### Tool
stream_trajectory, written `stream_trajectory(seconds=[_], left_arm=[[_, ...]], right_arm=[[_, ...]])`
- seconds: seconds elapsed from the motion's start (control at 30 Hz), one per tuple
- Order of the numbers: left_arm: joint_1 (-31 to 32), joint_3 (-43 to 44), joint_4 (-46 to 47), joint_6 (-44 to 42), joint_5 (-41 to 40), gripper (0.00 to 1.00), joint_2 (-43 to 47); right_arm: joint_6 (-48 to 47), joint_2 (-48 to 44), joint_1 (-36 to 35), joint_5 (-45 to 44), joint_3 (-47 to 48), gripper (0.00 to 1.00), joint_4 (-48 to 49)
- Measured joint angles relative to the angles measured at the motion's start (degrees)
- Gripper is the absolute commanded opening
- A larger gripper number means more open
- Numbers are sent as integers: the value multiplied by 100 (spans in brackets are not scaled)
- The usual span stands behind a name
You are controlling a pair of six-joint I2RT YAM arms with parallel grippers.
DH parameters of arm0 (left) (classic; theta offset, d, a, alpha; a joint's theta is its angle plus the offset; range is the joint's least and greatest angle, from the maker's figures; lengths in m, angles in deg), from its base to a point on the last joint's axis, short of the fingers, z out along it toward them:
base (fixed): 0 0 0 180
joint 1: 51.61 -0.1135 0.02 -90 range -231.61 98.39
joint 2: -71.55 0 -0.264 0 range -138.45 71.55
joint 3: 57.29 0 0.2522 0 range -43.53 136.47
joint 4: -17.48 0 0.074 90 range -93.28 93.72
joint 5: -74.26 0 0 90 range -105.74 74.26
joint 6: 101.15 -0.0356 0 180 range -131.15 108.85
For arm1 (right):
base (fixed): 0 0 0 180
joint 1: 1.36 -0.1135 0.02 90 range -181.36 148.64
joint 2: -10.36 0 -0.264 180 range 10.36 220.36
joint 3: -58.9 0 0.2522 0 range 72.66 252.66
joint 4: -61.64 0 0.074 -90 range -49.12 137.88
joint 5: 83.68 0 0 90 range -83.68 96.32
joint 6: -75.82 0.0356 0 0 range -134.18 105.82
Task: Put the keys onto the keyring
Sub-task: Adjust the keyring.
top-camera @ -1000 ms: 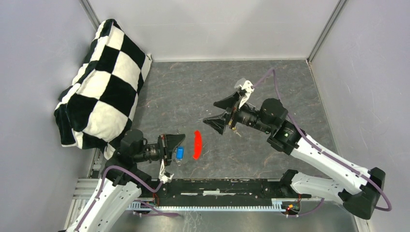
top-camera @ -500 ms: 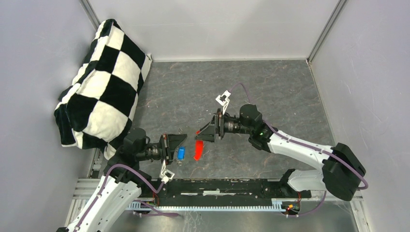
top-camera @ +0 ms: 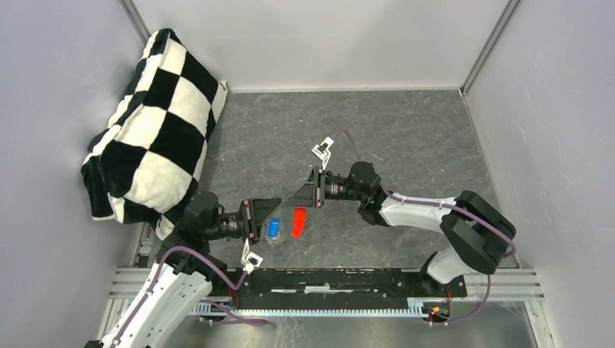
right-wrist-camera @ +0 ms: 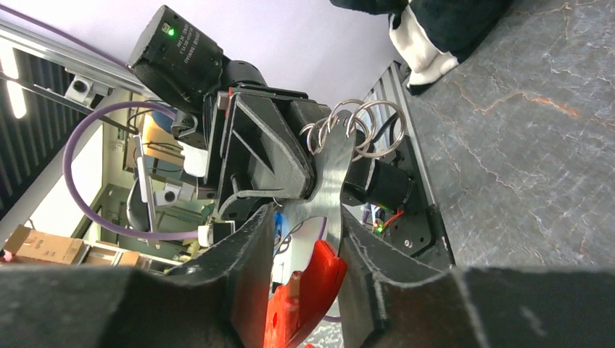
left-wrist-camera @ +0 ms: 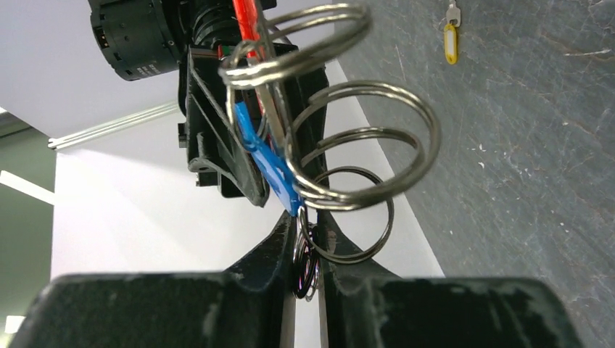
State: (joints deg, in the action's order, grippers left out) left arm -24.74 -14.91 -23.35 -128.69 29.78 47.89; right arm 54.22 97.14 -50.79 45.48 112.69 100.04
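My left gripper is shut on a small metal ring at the end of a bunch of linked split rings. A key with a blue cap hangs in that bunch. The red keyring sits just right of it, joined to a grey metal plate. My right gripper has its jaws closed in on both sides of the red keyring. A key with a yellow cap lies alone on the dark table, seen only in the left wrist view.
A black-and-white checked cushion leans in the back left corner. Grey walls enclose the dark stone-patterned table. A black rail runs along the near edge between the arm bases.
My right arm swung left and down to the left gripper, and its wide-open jaws narrowed round the red keyring. The left gripper kept its hold and barely moved.
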Motion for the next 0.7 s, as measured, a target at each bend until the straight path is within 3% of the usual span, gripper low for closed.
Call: stream_trajectory(seconds=[0.03, 0.1, 0.2, 0.37, 0.53, 0.7], left_arm=[[0, -11, 22, 0, 4, 24, 2], [0, -35, 136, -42, 9, 32, 31], [0, -55, 136, -122, -22, 58, 79], [0, -70, -101, -179, -223, 98, 79], [0, -70, -328, -197, -546, 100, 155], [0, -48, -417, -197, -896, 100, 223]], right_arm=[[24, 13, -4, -9, 0, 16, 37], [66, 24, 0, -66, 0, 12, 109], [-52, 0, 2, -166, 2, 0, 111], [-529, -229, 59, -208, 2, 0, 37], [-1226, -608, 380, -162, 13, 0, -448], [-2999, -1174, 573, -192, 476, 0, -2188]])
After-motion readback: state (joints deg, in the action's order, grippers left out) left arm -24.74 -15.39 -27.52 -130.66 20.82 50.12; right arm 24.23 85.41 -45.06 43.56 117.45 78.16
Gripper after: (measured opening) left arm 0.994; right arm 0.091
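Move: The keyring plate, strung with rings, lies between the right hand's part-closed fingers at about their height, its middle some 2 cm back and 1 cm to the left. From the same hand, the red tag is roughly 4 cm back and 2 cm to the right, and the blue tag about 5 cm back and 3 cm to the left. From the left hand, still pinching the rings, the plate's middle is about 2 cm back and 3 cm to the right. The right fingers close on the keyring plate beside the red tag before the left fingers, which still pinch the rings, spread wide and let go, the left hand easing back leftward and down by some 2 cm. The right hand then carries the keyring about 5 cm forward and to its right, away from the left gripper, rising some 2 cm and rolling roughly 25 degrees about its pointing direction so that its forward side tips up. ##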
